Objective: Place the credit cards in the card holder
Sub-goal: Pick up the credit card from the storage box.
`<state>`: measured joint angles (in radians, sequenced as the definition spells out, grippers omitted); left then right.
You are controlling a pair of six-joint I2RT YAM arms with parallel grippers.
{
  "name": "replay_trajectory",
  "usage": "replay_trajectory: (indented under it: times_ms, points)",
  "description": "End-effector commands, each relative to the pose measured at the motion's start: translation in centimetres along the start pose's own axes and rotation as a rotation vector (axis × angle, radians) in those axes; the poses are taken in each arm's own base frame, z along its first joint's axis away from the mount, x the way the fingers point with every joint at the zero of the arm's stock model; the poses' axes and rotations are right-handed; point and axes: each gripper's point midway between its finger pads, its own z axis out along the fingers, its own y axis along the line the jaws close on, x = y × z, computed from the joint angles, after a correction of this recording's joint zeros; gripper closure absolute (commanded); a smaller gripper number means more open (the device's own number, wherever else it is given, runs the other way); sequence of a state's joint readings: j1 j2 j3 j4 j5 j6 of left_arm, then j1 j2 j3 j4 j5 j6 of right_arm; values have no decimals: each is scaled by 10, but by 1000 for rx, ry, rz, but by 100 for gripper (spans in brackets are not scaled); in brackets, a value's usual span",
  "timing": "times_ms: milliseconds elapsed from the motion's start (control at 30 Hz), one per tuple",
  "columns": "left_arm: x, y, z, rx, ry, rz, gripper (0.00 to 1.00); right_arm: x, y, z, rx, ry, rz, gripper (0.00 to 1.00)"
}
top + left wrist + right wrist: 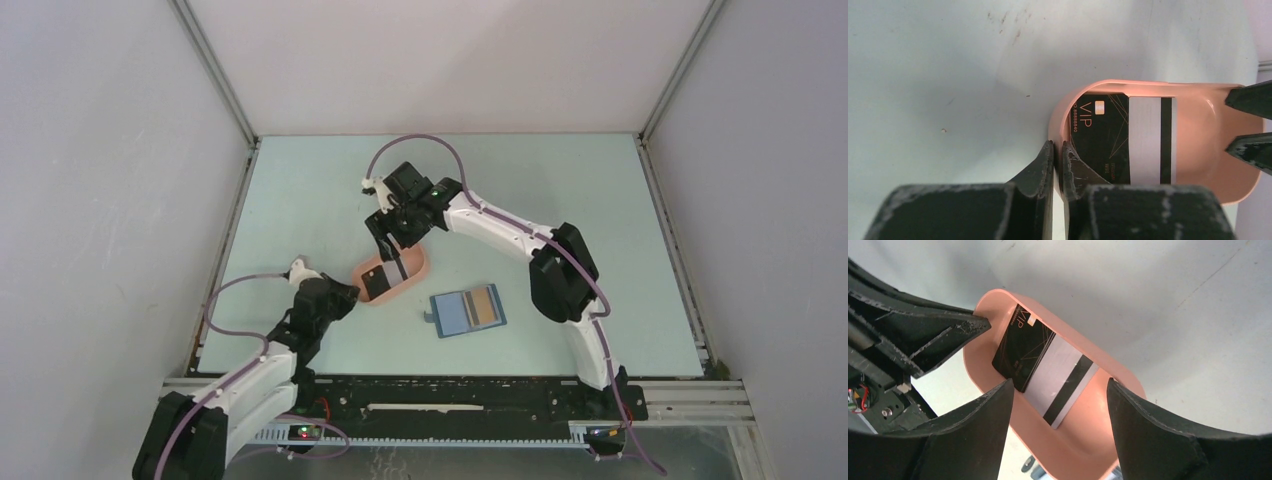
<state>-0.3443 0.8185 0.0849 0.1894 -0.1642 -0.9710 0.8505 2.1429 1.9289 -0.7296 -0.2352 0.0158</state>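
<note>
Two credit cards lie overlapping in a pink oval tray (pixel 420 268): a black VIP card (pixel 1103 135) (pixel 1023 347) and a white card with a black stripe (pixel 1150 140) (pixel 1063 380). My left gripper (pixel 1058 147) (pixel 352 292) is shut on the tray's near-left rim. My right gripper (pixel 1060 382) (pixel 394 254) hangs open just above the tray, its jaws on either side of the striped card and touching nothing. The card holder (pixel 455 315), a blue wallet, lies open on the table to the right of the tray. It holds a tan-orange card (pixel 481 307).
The pale green table (pixel 560 200) is boxed in by white walls at the back and on both sides. My right gripper's fingertips (pixel 1248 100) show at the right edge of the left wrist view. A black rail runs along the near edge.
</note>
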Motion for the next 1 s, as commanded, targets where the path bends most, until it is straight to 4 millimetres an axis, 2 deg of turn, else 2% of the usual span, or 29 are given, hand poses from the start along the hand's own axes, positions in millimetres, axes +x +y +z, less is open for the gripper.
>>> replay_trajectory:
  times_ms: [0,167,333,533,733,967]
  points:
    - [-28,-26,1,-1,-89,-40,100,8,2,26,-25,22,113,22]
    - [-26,-29,-2,-43,-94,-29,100,24,3,40,-25,69,193,22]
    - [-26,-28,-4,-108,-107,-11,100,32,-7,49,88,63,235,21]
    - [-21,-30,-2,-141,-95,1,100,51,-7,66,62,115,291,21]
    - [-20,-33,-3,-151,-104,19,100,67,7,77,-13,167,347,21]
    - [-19,-37,-4,-144,-102,30,100,73,39,84,-177,217,416,22]
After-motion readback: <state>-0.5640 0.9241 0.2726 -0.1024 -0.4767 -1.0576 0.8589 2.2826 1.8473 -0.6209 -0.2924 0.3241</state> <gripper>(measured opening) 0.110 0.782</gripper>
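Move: Roughly 10 cm below my right hand, about 2 cm back and 2 cm to its left, the grey striped credit card lies in the pink storage box. The black VIP card is beside it, some 4 cm back and 6 cm left of my hand; the blue card holder is about 10 cm back and 14 cm right, also 10 cm down. From my left hand the grey card is about 3 cm ahead, 9 cm right and 2 cm lower. I sink my right hand about 8 cm into the pink box towards the grey card, pausing briefly most of the way down and easing a little back and left, with fingers staying wide open and the wrist tipping and turning clockwise, 10 to 15 degrees each. My left hand keeps its pinch on the box's left rim, staying nearly in place and rolling about 10 degrees, left side up. ##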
